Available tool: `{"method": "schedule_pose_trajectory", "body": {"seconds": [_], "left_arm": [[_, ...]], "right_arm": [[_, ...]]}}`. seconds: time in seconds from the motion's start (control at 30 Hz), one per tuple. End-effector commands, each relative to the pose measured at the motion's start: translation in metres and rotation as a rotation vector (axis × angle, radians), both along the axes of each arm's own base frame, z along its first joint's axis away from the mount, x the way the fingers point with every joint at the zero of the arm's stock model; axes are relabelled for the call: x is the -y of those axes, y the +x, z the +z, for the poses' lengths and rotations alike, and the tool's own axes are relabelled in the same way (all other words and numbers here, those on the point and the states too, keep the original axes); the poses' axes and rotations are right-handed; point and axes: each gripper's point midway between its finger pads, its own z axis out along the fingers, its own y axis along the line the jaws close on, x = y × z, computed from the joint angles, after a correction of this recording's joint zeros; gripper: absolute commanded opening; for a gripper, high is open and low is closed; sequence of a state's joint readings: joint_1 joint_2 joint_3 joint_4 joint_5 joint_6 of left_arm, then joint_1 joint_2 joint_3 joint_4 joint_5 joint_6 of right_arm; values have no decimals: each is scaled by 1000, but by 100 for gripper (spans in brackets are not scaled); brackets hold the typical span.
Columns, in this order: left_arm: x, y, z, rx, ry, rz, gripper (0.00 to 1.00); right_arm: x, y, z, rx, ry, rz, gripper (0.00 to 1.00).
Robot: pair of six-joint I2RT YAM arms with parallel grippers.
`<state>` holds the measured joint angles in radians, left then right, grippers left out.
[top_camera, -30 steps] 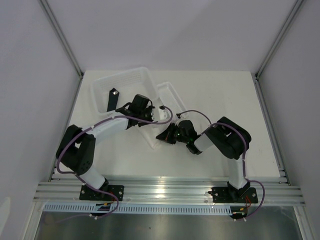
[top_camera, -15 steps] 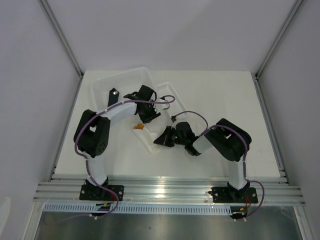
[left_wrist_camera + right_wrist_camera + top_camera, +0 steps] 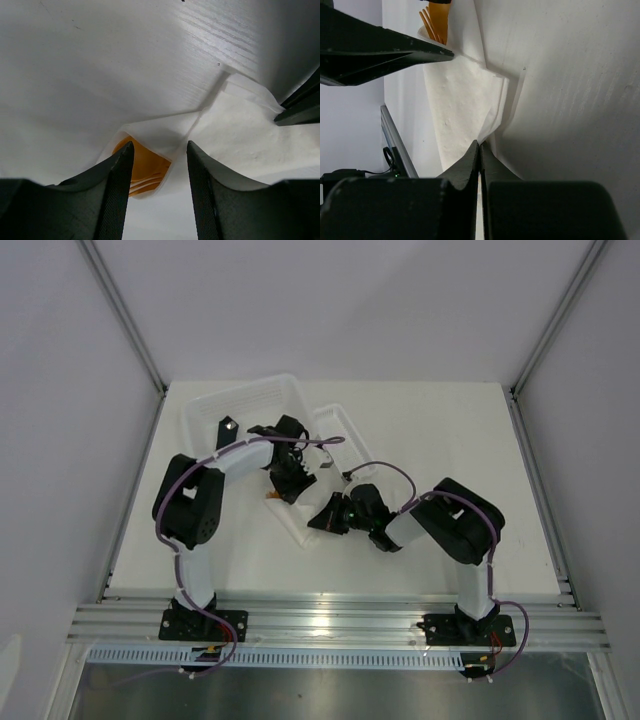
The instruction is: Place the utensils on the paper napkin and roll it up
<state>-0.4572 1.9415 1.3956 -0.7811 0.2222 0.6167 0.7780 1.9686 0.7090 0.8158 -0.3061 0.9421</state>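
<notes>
The paper napkin [image 3: 235,125] lies folded over the orange utensils [image 3: 145,167], whose ends poke out of its open end. My left gripper [image 3: 160,147] hovers open just over that end, one finger on either side of it, holding nothing. In the right wrist view the napkin [image 3: 460,100] stretches away from my right gripper [image 3: 480,143], which is shut on its near corner; the utensils [image 3: 432,22] show at the far end. From above, the left gripper [image 3: 290,478] and right gripper [image 3: 322,520] cover a small part of the napkin [image 3: 300,525], beside an orange speck of utensils [image 3: 270,495].
Two rigid white trays stand at the back left, a larger one [image 3: 250,395] and a smaller one [image 3: 350,430]. A black flat bar with a white dot [image 3: 224,440] leans in the larger tray. An aluminium rail [image 3: 330,620] runs along the near edge.
My left gripper has come a little nearer over the napkin's end and its jaws have spread wider. The orange utensil ends have come into sight. The right gripper stays shut, shifted slightly left.
</notes>
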Motion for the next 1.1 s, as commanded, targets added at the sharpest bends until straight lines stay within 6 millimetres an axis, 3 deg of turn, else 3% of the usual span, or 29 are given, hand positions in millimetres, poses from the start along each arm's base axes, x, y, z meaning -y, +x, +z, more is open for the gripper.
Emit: {"method": "schedule_pose_trajectory", "body": {"seconds": [0.0,0.27,0.43,0.87,0.97,1.0,1.07], "left_arm": [[6,4,4,-32,-36,18,50],[15,14,7,-52,-53,18,47],[13,14,9,-68,-65,37,37],[8,15,8,-82,3,42,39],[10,12,6,-92,21,22,32],[10,10,5,-100,27,17,23],[11,12,6,-103,30,21,16]], "right_arm": [[3,-1,1,28,-41,-2,0],[3,0,3,43,-51,-1,0],[3,0,2,45,-54,-1,0],[3,0,4,47,-52,-5,0],[4,2,5,52,-52,-10,0],[3,2,6,54,-52,-9,0],[3,2,6,56,-53,-12,0]]}}
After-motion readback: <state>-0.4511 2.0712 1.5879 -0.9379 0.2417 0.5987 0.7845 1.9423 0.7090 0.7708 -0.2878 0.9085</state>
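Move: My left fingers stand half open over the napkin flap at the utensil heads, its edge about 1 cm ahead, 1 cm right and 1 cm below. The orange utensil heads peek out some 2 cm to the left, level with me. The small tray lies about 14 cm ahead and 12 cm right. From my right hand, shut on the napkin's near corner, the flap is roughly 7 cm ahead and 5 cm left. I shift my left hand only about 1 cm, forward and a little right, low over the open end of the napkin roll; I ease partly back, then forward again. The wrist tilts some 5 degrees and I close the fingers from half open to nearly shut at the flap's edge, while my right hand stays put and keeps its pinch on the near corner. ##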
